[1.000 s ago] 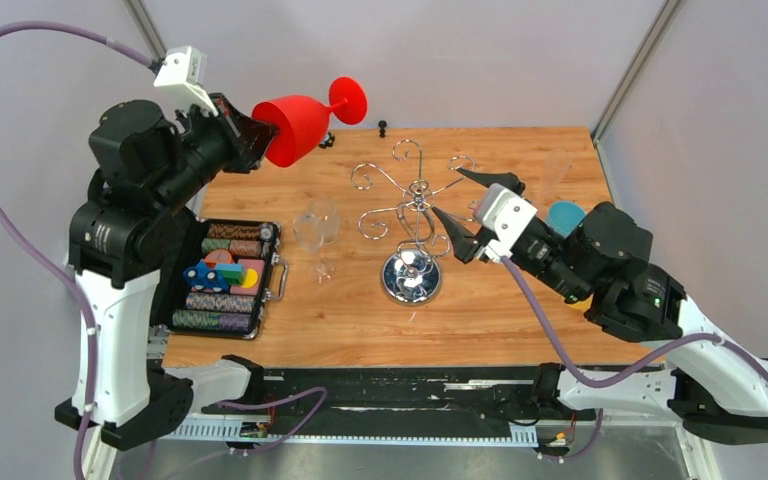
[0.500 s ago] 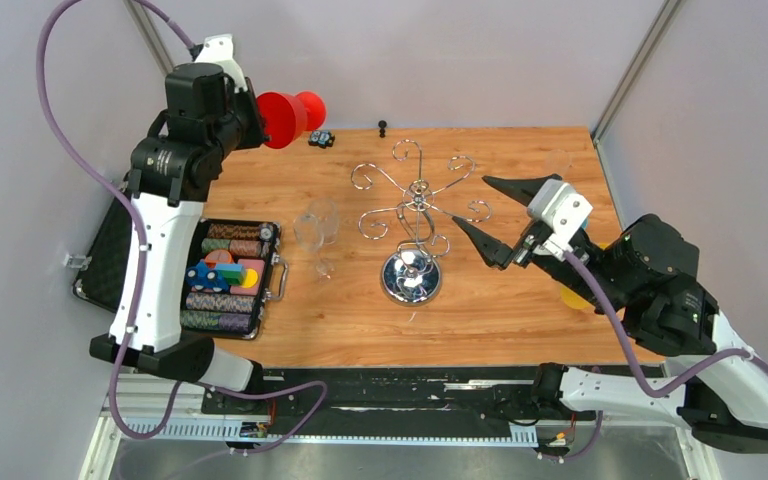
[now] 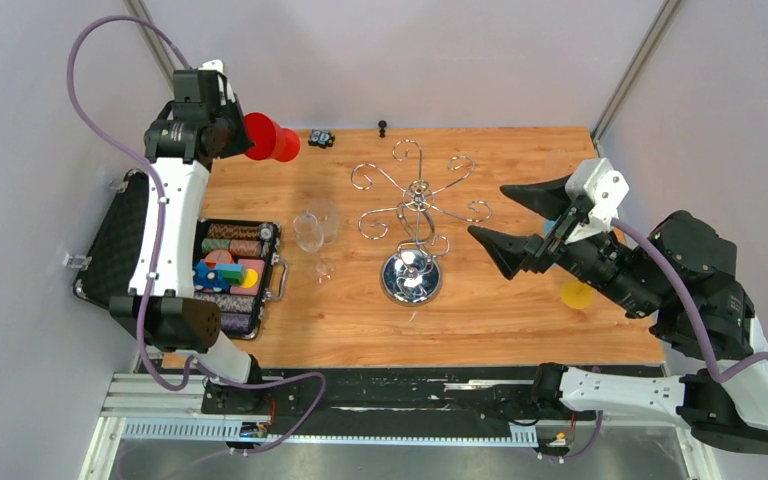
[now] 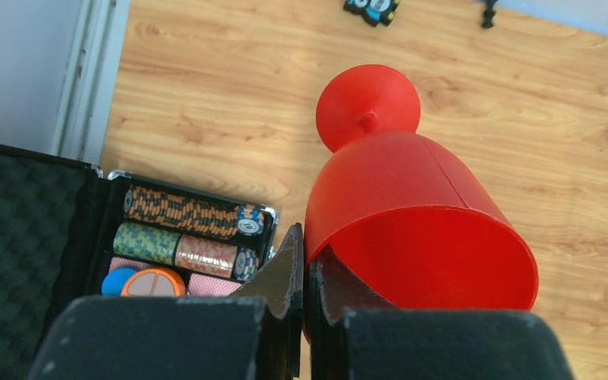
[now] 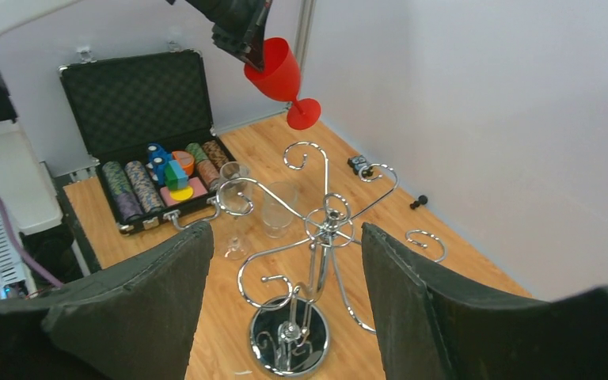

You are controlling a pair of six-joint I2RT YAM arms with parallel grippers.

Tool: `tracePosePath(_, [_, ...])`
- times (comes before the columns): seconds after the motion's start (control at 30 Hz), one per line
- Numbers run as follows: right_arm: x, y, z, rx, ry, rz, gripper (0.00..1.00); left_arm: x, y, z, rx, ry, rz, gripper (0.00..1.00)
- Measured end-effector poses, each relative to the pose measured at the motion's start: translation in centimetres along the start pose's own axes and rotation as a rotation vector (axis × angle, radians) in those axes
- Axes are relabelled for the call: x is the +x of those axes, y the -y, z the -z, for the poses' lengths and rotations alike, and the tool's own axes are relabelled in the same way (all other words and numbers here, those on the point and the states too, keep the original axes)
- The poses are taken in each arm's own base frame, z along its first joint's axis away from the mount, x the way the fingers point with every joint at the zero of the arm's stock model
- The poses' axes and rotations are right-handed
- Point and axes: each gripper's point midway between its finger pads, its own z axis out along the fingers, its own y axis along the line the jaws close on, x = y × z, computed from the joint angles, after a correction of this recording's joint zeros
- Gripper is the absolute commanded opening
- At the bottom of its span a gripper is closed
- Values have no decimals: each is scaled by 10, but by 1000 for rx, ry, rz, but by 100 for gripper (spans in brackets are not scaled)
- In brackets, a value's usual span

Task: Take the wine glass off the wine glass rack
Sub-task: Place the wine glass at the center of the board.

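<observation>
My left gripper (image 4: 307, 261) is shut on the rim of the red wine glass (image 4: 412, 198), one finger inside the bowl and one outside. The wine glass (image 3: 268, 138) hangs in the air over the table's far left corner, apart from the rack, its foot pointing away from the gripper (image 3: 232, 135). The chrome wine glass rack (image 3: 415, 215) stands mid-table on its round mirrored base (image 3: 410, 275), no glass on the hooks I can see. My right gripper (image 3: 488, 211) is open, right of the rack and apart from it. Its view frames the rack (image 5: 321, 229) between the fingers, gripper (image 5: 285, 227) empty.
An open case of poker chips (image 3: 228, 275) lies at the left edge. A clear wine glass (image 3: 310, 240) and a clear tumbler (image 3: 325, 217) stand left of the rack. A small dark toy (image 3: 322, 139) and a black knob (image 3: 382, 127) sit at the far edge. A yellow object (image 3: 575, 293) lies under my right arm.
My left arm swung the red wine glass left and back toward the far left corner. My right gripper drew back to the right from the rack and opened wider.
</observation>
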Motion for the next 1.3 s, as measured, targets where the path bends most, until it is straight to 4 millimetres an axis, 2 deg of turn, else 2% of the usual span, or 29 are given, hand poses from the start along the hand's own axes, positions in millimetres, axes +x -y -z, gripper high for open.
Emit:
tracePosePath(0.13, [5, -6, 6, -27, -21, -51, 71, 13, -12, -28, -24, -71, 15, 0])
tracePosePath(0.3, [8, -2, 21, -17, -22, -81, 71, 25, -26, -54, -50, -132, 31, 0])
tracePosePath(0.43, [10, 1, 31, -8, -18, -96, 71, 36, -28, -71, -54, -182, 33, 0])
tracePosePath(0.63, [18, 0, 30, -7, -35, -104, 71, 64, -29, -96, -49, -276, 37, 0])
tracePosePath(0.9, [29, -2, 30, -7, -65, -100, 72, 94, -35, -117, -68, -366, 39, 0])
tracePosePath(1.3, [44, -5, 29, -9, -102, -90, 73, 139, -43, -136, -108, -480, 26, 0])
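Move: My left hand already holds the red wine glass by its rim. The free patch of board it is bound for lies some 3 cm ahead, 6 cm to the right and 32 cm below. The tumbler-like clear glass stands about 3 cm back and 15 cm to the right of this hand, the stemmed clear glass 11 cm back and 14 cm right, and the chip case 13 cm back and 9 cm left. From my right hand that patch is roughly 30 cm ahead, 44 cm left and 47 cm below. I lower my left hand about 20 cm towards the bare board beyond the clear glasses, easing a few centimetres forward early on, and tip the fingers down by nearly 30 degrees to bring the red glass foot-down, still pinching its rim. My open, empty right hand sinks about 5 cm and shifts slightly right. ##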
